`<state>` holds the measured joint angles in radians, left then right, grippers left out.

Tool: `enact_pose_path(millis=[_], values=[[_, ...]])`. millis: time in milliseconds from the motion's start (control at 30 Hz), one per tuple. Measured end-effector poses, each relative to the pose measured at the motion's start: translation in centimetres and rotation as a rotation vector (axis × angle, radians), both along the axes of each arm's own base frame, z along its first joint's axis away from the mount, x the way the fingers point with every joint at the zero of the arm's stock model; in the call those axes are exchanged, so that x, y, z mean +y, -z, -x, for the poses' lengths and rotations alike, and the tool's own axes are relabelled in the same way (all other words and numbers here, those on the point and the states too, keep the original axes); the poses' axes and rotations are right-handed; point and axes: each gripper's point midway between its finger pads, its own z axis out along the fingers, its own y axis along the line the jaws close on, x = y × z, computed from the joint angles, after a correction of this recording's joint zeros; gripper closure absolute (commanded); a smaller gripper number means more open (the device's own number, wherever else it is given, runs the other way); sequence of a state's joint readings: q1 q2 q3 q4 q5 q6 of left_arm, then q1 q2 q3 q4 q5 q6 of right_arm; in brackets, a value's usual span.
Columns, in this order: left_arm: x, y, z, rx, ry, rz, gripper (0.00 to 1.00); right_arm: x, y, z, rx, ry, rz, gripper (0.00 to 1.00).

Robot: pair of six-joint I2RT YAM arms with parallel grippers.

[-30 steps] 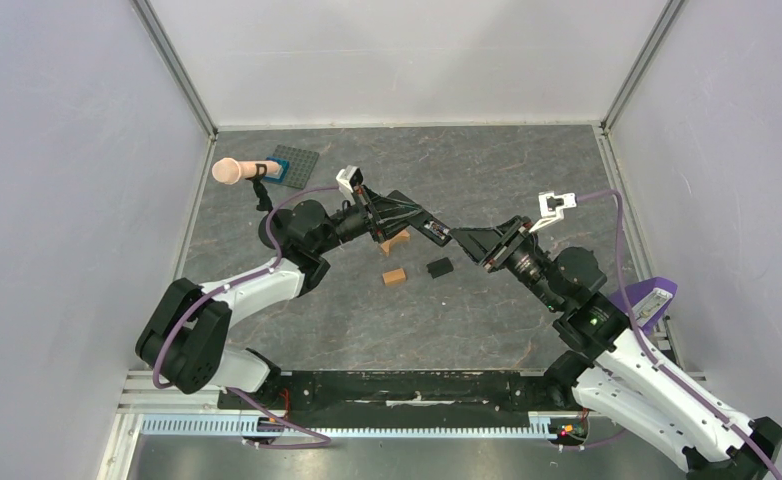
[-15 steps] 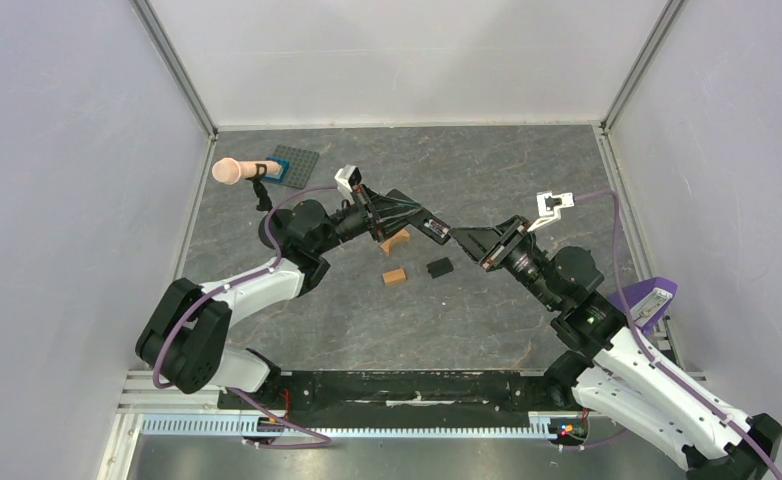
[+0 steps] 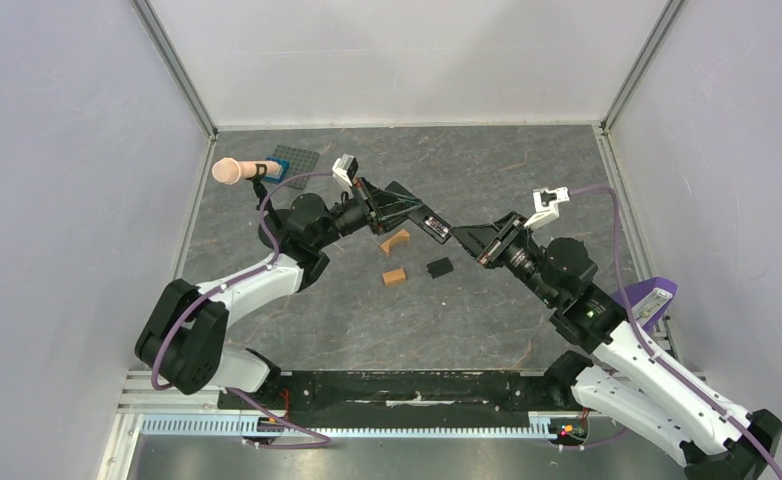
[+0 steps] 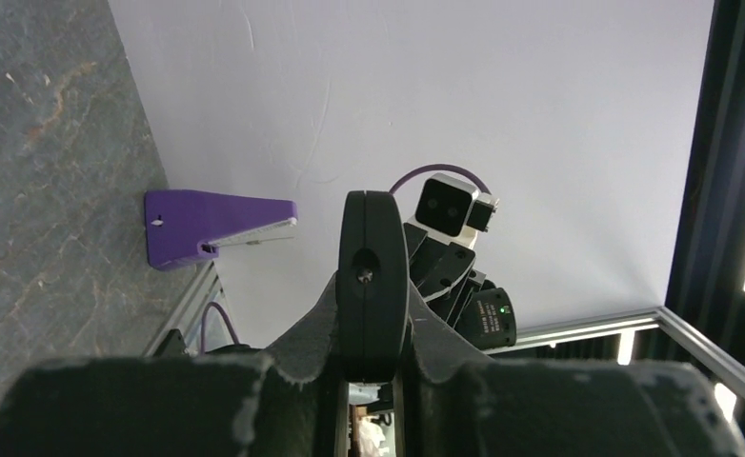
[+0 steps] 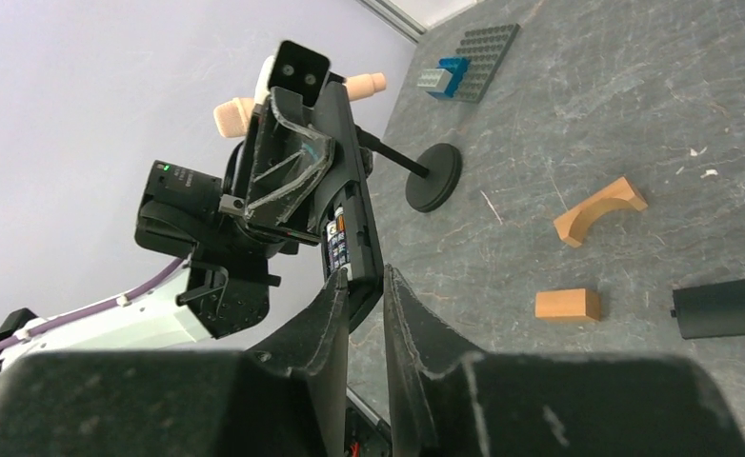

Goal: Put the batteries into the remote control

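Note:
The remote control [image 3: 410, 213], a long black bar, hangs in the air above the table. My left gripper [image 3: 385, 205] is shut on it, its pads pressing both flat sides [image 4: 372, 276]. The bar's free end points right and down at my right gripper [image 3: 462, 238]. In the right wrist view the remote control [image 5: 345, 181] shows an open battery slot near its lower end. That end reaches in between the tips of my right gripper [image 5: 364, 281], whose jaws stand a narrow gap apart; contact is unclear. The batteries are in the slot.
Below the arms lie an orange arch block [image 3: 396, 241], an orange block [image 3: 395, 276] and a short black piece [image 3: 440, 267]. A grey baseplate [image 3: 295, 157] with a blue brick and a beige peg [image 3: 229, 171] sit far left. A purple piece [image 3: 647, 300] rests at the right edge.
My right gripper has stayed at the remote's end and its jaws have narrowed. The left gripper has stayed shut on the remote.

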<state>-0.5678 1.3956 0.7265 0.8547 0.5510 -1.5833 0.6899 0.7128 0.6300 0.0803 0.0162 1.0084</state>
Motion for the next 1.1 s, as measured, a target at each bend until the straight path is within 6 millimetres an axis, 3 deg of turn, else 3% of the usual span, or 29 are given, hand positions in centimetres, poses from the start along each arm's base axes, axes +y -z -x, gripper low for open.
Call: enact_pose_path(millis=[467,833,1100], values=[[-0.3,0.4,-0.7,-0.118,-0.025,-0.108,0.98,0.1,2.4,-0.8,0.098,0.010,0.147,0.88],[-0.1,1.4,0.0,-0.237,-0.028,-0.330,0.98,-0.1,5.0,-0.8,0.131,-0.021,0.356,0.60],[0.2,1.5,0.9,-0.298,-0.029,-0.451,0.98,-0.8,5.4,-0.5,0.075,-0.053,0.481,0.44]])
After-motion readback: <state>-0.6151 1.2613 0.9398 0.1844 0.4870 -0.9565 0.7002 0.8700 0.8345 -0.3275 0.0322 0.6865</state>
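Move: The open battery compartment of the remote control, held in the left gripper, lies about 4 cm to the right hand's left and 2 cm ahead, level with it. The battery cover is on the table some 9 cm straight ahead of that hand and 30 cm below; the orange block is 6 cm ahead, 12 cm left, equally low. From the left hand the compartment sits about 3 cm back and 3 cm right, level. Keep the right fingers closed on the remote's battery end and carry them down about 5 cm, the hand's left side tilting down nearly 30 degrees, then open them over the last part. Meanwhile keep the left grip on the remote, sinking only 1 to 2 cm while tilting its right side down some 25 degrees, so the battery end dips with the right hand. ##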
